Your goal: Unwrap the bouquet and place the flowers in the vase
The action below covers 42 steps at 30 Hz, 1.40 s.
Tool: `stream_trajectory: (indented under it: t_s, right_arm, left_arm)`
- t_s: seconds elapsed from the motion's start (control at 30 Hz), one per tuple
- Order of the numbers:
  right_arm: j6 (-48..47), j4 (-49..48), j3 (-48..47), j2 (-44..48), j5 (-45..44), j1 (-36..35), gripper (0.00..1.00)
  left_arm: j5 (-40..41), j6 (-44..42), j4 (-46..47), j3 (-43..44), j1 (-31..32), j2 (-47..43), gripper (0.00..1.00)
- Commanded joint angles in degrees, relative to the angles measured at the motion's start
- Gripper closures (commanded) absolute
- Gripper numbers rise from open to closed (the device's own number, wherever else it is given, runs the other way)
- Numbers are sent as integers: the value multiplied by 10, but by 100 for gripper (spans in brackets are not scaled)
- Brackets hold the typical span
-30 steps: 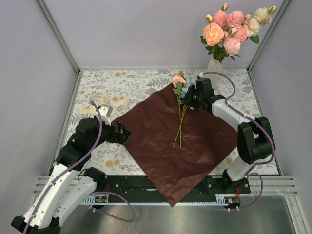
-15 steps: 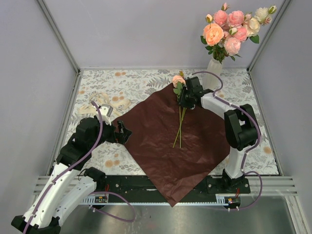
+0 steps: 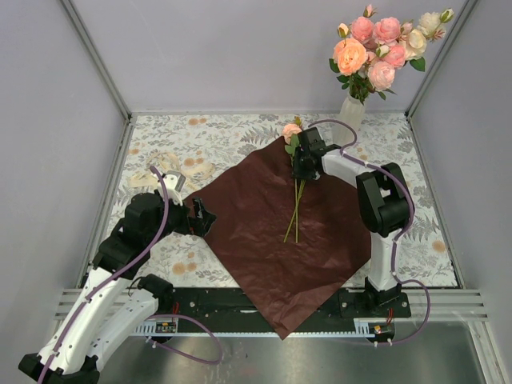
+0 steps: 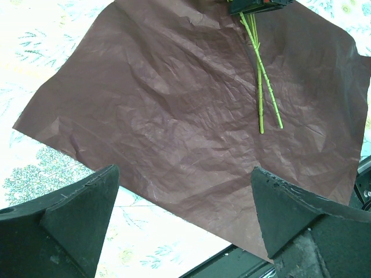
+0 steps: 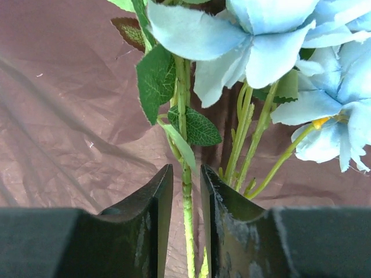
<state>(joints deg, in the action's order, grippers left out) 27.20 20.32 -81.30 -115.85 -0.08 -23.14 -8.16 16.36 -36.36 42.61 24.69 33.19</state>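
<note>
The bouquet's maroon wrapping paper (image 3: 280, 232) lies spread flat on the table. On it lie loose flowers: a peach rose (image 3: 292, 130), pale blue roses (image 5: 255, 35) and long green stems (image 3: 296, 208). My right gripper (image 3: 302, 164) is low over the stems just below the blooms. Its jaws straddle one green stem (image 5: 186, 220) with a narrow gap on each side, and are closing. The cream vase (image 3: 352, 108) stands at the back right, holding several roses (image 3: 380, 48). My left gripper (image 4: 184, 179) hovers wide open and holding nothing over the paper's left edge (image 4: 69, 139).
A cream ribbon (image 3: 164, 172) lies loose on the floral tablecloth (image 3: 232, 136) at the back left. Grey walls close in the left, back and right sides. A metal rail (image 3: 256, 304) runs along the near edge under the paper's front corner.
My right gripper has lowered onto the stems below the blooms, and its jaws have narrowed around one stem. The left arm and the paper have not moved.
</note>
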Motion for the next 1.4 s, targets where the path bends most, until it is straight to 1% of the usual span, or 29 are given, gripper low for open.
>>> stream_trajectory:
  t_s: [0.0,0.1,0.23,0.27,0.57,0.73,0.83,0.93,1.1,1.23,1.37]
  right_arm:
    - [-9,-1,-26,-3,-1,-9,68]
    - [-16,-19,-19,11,-1,-9,77]
    - [-21,-52,6,48,19,-9,97]
    - [-20,-63,16,62,24,-9,100]
    - [-5,-198,134,199,82,-9,100]
    - [-31,-340,227,294,104,-11,100]
    - [-76,-448,292,363,108,-12,100]
    - [-143,-515,344,431,92,-12,100]
    - [-231,-685,426,495,88,-11,100]
    - [-268,-755,454,526,78,-11,100]
    - [-340,-802,463,548,48,-11,100]
  left_arm:
    - [-1,1,23,3,2,0,1]
    - [2,2,24,3,1,-1,1]
    - [2,2,23,3,2,-1,1]
    - [2,2,23,3,2,-1,1]
    - [0,2,23,3,2,0,1]
    - [0,2,24,3,2,-1,1]
    - [-1,2,24,4,2,-1,1]
    - [-1,2,24,3,2,0,1]
    - [0,3,24,3,2,-1,1]
    - [0,3,24,3,2,-1,1]
    - [0,3,24,2,2,-1,1]
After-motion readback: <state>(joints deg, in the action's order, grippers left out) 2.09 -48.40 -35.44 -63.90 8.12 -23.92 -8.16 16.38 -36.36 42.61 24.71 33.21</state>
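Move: The peach rose's stem lies between my right fingertips, about 1 cm below the hand point, its bloom some 15 cm ahead and 2 cm left. The blue flowers lie about 9 cm ahead and 4 cm right of my right hand, and the vase stands roughly 12 cm ahead, 15 cm right, its middle 10 cm higher. From my left hand the stem is some 24 cm ahead, 23 cm right and 19 cm down. I shut my right fingers on the peach rose's stem and pinch it, then lift it nearly 30 cm off the brown wrapping, drawing back about 9 cm as I rise. All the way up I tilt the wrist back by almost 80 degrees, so the fingers swing from pointing steeply down to roughly level or a little above and the stem is brought upright. ##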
